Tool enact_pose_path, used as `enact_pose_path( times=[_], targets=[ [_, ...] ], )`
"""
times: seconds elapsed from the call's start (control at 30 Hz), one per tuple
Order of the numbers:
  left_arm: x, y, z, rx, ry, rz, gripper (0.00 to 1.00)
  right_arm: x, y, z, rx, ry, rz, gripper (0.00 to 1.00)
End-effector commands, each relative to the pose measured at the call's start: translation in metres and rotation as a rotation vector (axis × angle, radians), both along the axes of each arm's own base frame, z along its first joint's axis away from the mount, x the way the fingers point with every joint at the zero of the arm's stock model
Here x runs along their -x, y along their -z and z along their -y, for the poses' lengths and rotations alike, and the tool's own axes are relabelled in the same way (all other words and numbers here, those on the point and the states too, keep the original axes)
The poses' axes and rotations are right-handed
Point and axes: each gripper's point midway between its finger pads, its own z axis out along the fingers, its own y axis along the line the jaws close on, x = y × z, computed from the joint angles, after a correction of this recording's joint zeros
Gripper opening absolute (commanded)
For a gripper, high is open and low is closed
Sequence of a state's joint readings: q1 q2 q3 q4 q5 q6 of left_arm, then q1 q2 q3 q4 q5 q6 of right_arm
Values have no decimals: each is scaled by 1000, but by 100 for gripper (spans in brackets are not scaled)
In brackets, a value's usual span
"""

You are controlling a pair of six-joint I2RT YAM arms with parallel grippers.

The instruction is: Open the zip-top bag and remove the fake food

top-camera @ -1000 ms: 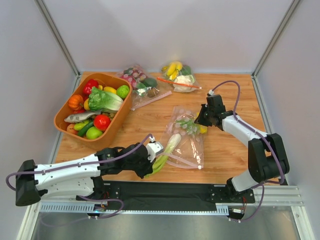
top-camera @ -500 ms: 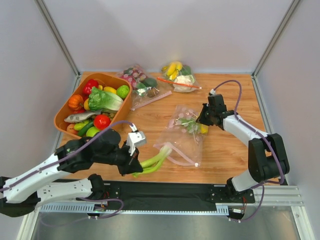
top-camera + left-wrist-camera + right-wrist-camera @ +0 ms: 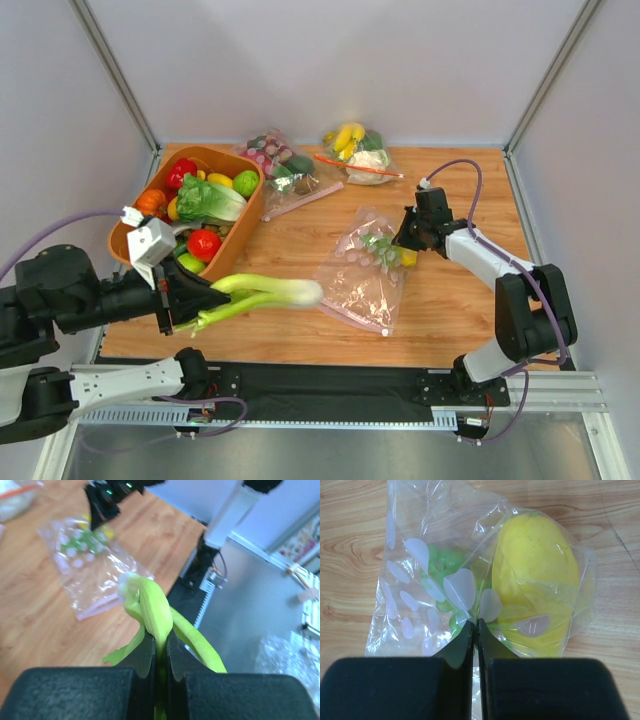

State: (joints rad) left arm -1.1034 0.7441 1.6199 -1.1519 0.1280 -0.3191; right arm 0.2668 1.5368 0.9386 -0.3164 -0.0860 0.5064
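The zip-top bag (image 3: 352, 283) lies flat on the wooden table, clear with pale dots and a pink strip at its near edge; it also shows in the left wrist view (image 3: 85, 575). My right gripper (image 3: 405, 240) (image 3: 476, 622) is shut on the bag's far end, pinching the film (image 3: 420, 555). Inside the bag lie a whole yellow fruit (image 3: 535, 575) (image 3: 405, 258) and green grapes (image 3: 445, 562). My left gripper (image 3: 178, 300) (image 3: 160, 640) is shut on the leafy end of the pale-green stalk (image 3: 262, 292) (image 3: 150, 605). It holds the stalk in the air, outside the bag, to its left.
An orange basket (image 3: 250, 215) full of fake vegetables stands at the left, just behind the left gripper. Two other clear bags lie at the back: one with red, dark-green and brown fake food (image 3: 280, 165), one with banana and cauliflower (image 3: 358, 152). White walls close in three sides.
My left arm has risen and swung left, drawing the stalk fully out of the bag. The bag's near end shifted slightly. The right gripper stays pinched on the bag.
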Motion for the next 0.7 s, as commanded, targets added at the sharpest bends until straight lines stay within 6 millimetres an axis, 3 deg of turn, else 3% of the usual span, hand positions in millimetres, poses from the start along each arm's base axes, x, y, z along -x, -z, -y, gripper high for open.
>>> enact_pose_path(
  times=[0.0,0.13,0.33,0.5,0.67],
  targets=[
    [-33,-15,-21,1,-193,109,0,-17,-13,-3,-16,-3,57,0],
    [-76,-30,-36,0,-421,243,0,-16,-10,-7,-30,-14,51,0],
    [-130,-54,-34,-71,-646,430,0,-16,-11,-10,-44,-25,54,0],
    [-156,-68,-19,-68,-683,471,0,-16,-13,-13,-56,-39,59,0],
    [-196,-63,-13,-80,-710,435,0,-14,-13,-14,-63,-50,57,0]
  ],
)
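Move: The celery, already held by the left hand, is bound for the orange bin, whose middle lies about 38 cm ahead of that hand, 22 cm to its left and 33 cm below. The tomato in the bin is some 30 cm ahead, 14 cm left and 30 cm down; the zip-top bag lies 26 cm ahead, 23 cm right and 40 cm down. From the right hand the bin is about 51 cm left and 7 cm farther out, near its own height. The celery, still pinched by its leafy stalks, is carried high through the air towards the bin by the left hand, which travels some 18 cm forward with little change in height. The wrist swings about 40 degrees counter-clockwise, bringing the fingers from pointing right to mostly forward, and tips up slightly. The right hand keeps its pinch on the zip-top bag, barely shifting. ##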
